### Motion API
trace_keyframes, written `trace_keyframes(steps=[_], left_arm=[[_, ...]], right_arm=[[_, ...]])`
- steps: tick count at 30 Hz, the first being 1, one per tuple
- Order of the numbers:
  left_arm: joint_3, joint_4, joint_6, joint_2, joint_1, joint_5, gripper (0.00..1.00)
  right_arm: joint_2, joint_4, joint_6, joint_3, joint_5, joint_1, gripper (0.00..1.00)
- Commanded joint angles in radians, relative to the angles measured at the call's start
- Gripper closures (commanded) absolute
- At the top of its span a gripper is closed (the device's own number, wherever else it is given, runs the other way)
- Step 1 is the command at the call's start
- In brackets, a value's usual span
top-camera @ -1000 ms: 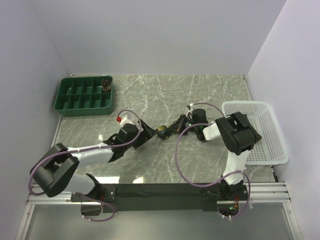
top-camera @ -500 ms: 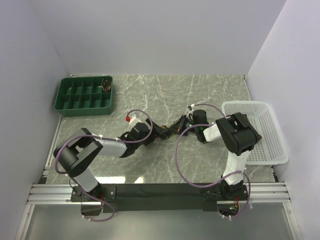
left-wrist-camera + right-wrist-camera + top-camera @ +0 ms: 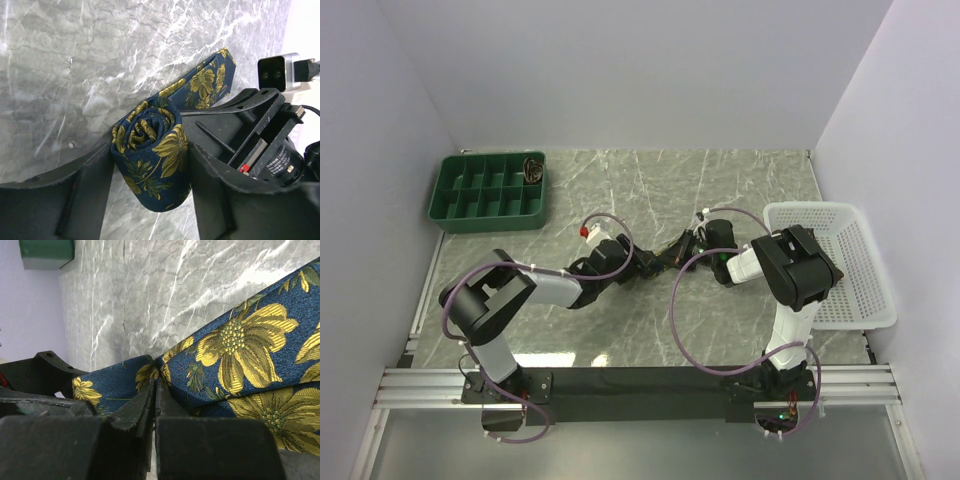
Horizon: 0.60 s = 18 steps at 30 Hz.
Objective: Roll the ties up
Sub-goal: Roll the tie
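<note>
A navy tie with yellow flowers (image 3: 661,257) lies mid-table between my two grippers. In the left wrist view its rolled end (image 3: 150,152) stands on edge between my left gripper's (image 3: 150,172) fingers, and both pads press its sides. The unrolled tail (image 3: 207,82) runs away over the marble towards the right gripper (image 3: 250,125). My right gripper (image 3: 156,390) is shut, pinching a pucker of the flat tail (image 3: 240,347) at its tips. In the top view the left gripper (image 3: 646,262) and right gripper (image 3: 678,246) sit close together. A rolled brown tie (image 3: 533,168) sits in the tray's back right compartment.
The green compartment tray (image 3: 480,195) stands at the back left, and its corner (image 3: 47,250) shows in the right wrist view. A white mesh basket (image 3: 840,275) stands at the right edge. Purple cables loop over both arms. Walls close in the table on three sides.
My left arm has stretched right to the roll, and its jaws have narrowed from wide open onto it. The right arm has held still, pinching the tail.
</note>
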Motion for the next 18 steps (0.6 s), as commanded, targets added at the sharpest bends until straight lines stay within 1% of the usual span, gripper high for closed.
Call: trace_keyframes(steps=[1,5,6,7,8,9,11,12,14,15,17,18], left_arm=[[0.051,0.005,0.018,0.016,-0.012,-0.002,0.38],[0.072,-0.055,0.031,0.007,-0.012,-0.014,0.53],[0.078,-0.092,0.037,-0.002,-0.012,-0.025,0.62],[0.1,-0.117,0.046,-0.009,-0.012,-0.028,0.66],[0.118,-0.158,0.066,-0.013,-0.012,-0.033,0.7],[0.138,-0.228,0.078,-0.011,-0.012,-0.043,0.76],[0.187,-0.291,0.106,-0.011,-0.012,-0.047,0.81],[0.201,-0.32,0.114,-0.011,-0.012,-0.05,0.88],[0.229,-0.419,0.127,-0.022,-0.012,-0.073,0.98],[0.238,-0.457,0.135,-0.026,-0.012,-0.085,0.99],[0.263,-0.57,0.158,-0.049,-0.012,-0.123,0.99],[0.266,-0.594,0.17,-0.06,-0.012,-0.132,0.99]], right_arm=[[0.008,-0.072,-0.041,-0.025,0.068,0.0,1.0],[0.007,-0.075,-0.045,-0.022,0.069,0.001,1.0],[0.005,-0.076,-0.047,-0.022,0.069,0.005,1.0],[0.005,-0.081,-0.048,-0.019,0.069,0.005,1.0],[0.004,-0.079,-0.053,-0.014,0.069,0.008,1.0],[0.004,-0.085,-0.056,-0.011,0.072,0.014,1.0],[-0.001,-0.093,-0.064,-0.004,0.078,0.025,1.0],[-0.002,-0.096,-0.065,-0.002,0.083,0.03,1.0],[-0.01,-0.107,-0.076,0.01,0.095,0.048,1.0],[-0.009,-0.116,-0.08,0.016,0.1,0.053,1.0],[-0.009,-0.144,-0.093,0.039,0.123,0.071,1.0],[-0.007,-0.148,-0.094,0.045,0.128,0.082,1.0]])
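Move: The roll of the tie already sits between the left hand's open fingers, about 1 cm ahead and 1 cm right of the hand point and some 2 cm below it. The tie's loose end lies roughly 5 cm ahead and 7 cm right of that hand, about 4 cm below. From the right hand, which pinches the tie just beside the roll, the roll is about 4 cm left and 1 cm back, a centimetre higher. Rolling over by some 15 degrees, its left side rising, the left hand creeps forward about 1 cm and lifts slightly while its fingers close from about two-thirds to a third open, pinching the tie roll from both sides. The right hand keeps its shut grip on the tie beside the roll and, late on, eases about 1 cm left towards it. ##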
